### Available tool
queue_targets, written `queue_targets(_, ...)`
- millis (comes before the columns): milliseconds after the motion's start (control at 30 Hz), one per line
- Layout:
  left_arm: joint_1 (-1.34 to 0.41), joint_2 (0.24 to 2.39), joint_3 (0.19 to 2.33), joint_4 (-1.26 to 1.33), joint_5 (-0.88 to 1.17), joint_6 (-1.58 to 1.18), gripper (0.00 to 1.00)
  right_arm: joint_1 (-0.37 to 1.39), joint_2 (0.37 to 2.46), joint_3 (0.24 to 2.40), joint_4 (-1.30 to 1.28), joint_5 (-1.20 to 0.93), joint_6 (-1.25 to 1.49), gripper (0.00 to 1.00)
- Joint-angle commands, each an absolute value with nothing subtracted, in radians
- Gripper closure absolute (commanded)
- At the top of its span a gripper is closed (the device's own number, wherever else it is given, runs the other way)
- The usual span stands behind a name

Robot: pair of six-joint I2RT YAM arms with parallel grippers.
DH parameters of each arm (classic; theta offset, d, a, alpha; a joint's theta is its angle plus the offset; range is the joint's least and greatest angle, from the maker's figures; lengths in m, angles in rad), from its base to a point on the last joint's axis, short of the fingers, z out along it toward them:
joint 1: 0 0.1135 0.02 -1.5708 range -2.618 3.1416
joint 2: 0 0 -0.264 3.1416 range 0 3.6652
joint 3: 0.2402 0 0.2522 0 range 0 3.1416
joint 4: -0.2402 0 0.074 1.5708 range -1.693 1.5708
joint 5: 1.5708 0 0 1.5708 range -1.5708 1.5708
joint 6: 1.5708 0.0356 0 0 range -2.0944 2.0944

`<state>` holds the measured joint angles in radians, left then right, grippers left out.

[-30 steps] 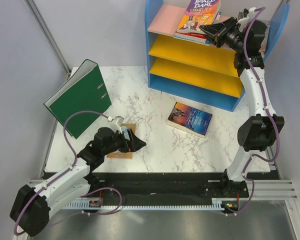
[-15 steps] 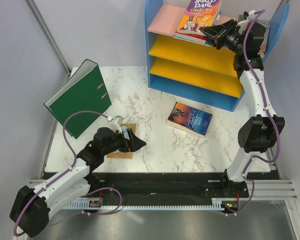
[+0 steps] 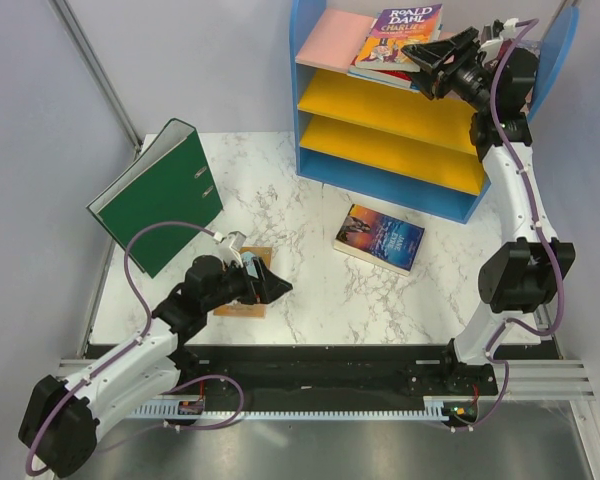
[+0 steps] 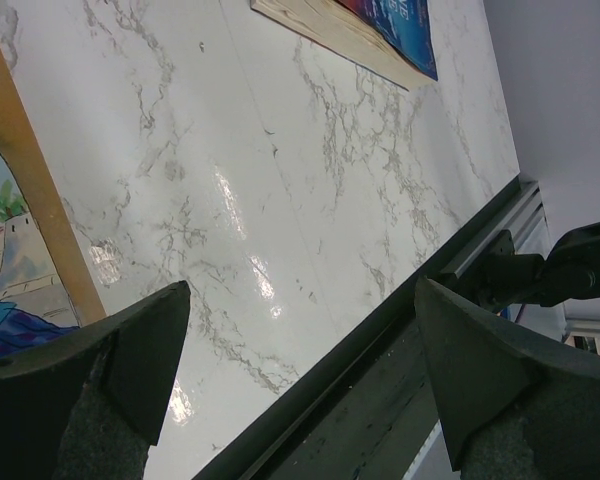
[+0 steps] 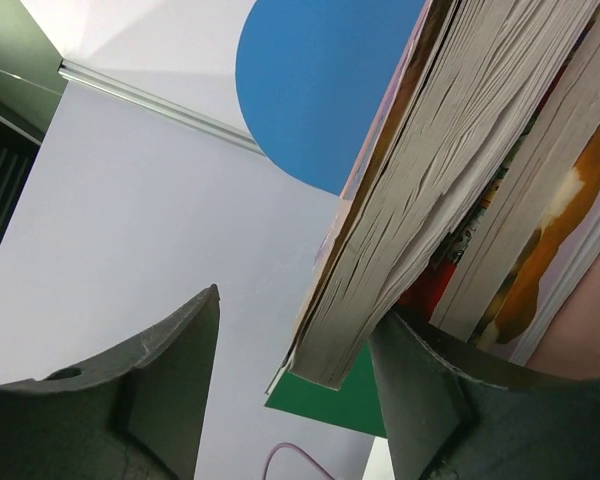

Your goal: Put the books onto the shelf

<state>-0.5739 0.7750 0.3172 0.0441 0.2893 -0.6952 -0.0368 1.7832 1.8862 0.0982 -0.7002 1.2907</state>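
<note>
The purple Roald Dahl book lies on top of a stack of books on the pink top board of the blue-framed shelf. My right gripper is open at that book's near corner. In the right wrist view its page edge sits between the spread jaws of the right gripper, against the right-hand finger. The dark blue book lies flat on the table. My left gripper hovers open over the small tan-orange book, whose edge shows beside the left gripper.
A big green ring binder stands open at the table's left rear. The shelf's two yellow boards hold nothing. The black rail runs along the table's near edge. The dark blue book's corner shows at the top of the left wrist view.
My right gripper has opened and let go of the purple book, which now rests a little lower on the stack. The left arm has not moved.
</note>
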Motion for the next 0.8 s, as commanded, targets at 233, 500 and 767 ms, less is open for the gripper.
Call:
queue_targets(233,-0.577,0.738,0.301,0.077,0.284,-0.718,0.00,-0.043,1.752,1.881,0.118,-0.773,1.333,0.19)
queue_targets(500,-0.577,0.733,0.298,0.074,0.279,-0.721,0.00,-0.052,1.746,1.933,0.075,-0.822,1.353,0.02)
queue_targets(767,-0.577,0.729,0.298,0.072,0.281,-0.721,0.00,-0.072,1.732,1.937,0.012,-0.844,1.335,0.02)
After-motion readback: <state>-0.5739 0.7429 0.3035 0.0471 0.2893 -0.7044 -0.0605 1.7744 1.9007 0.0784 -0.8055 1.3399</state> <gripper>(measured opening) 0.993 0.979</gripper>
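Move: Resting on the stack on the shelf's top board, the Charlie book has its middle about 8 cm ahead of the right hand and 6 cm to its left, roughly level with it. The Treehouse book lies under it, its middle about 7 cm ahead, 5 cm left and 3 cm below the hand. From the left hand, the Charlie book is roughly 38 cm ahead, 24 cm right and 35 cm up. Spreading its already parted fingers from about two-thirds to fully open around the near right corner of the Charlie book, one finger above it and the other low beside the stack, the right hand eases back about 2 cm towards the robot. It rises slightly on the way and swings some 5 degrees counter-clockwise. ##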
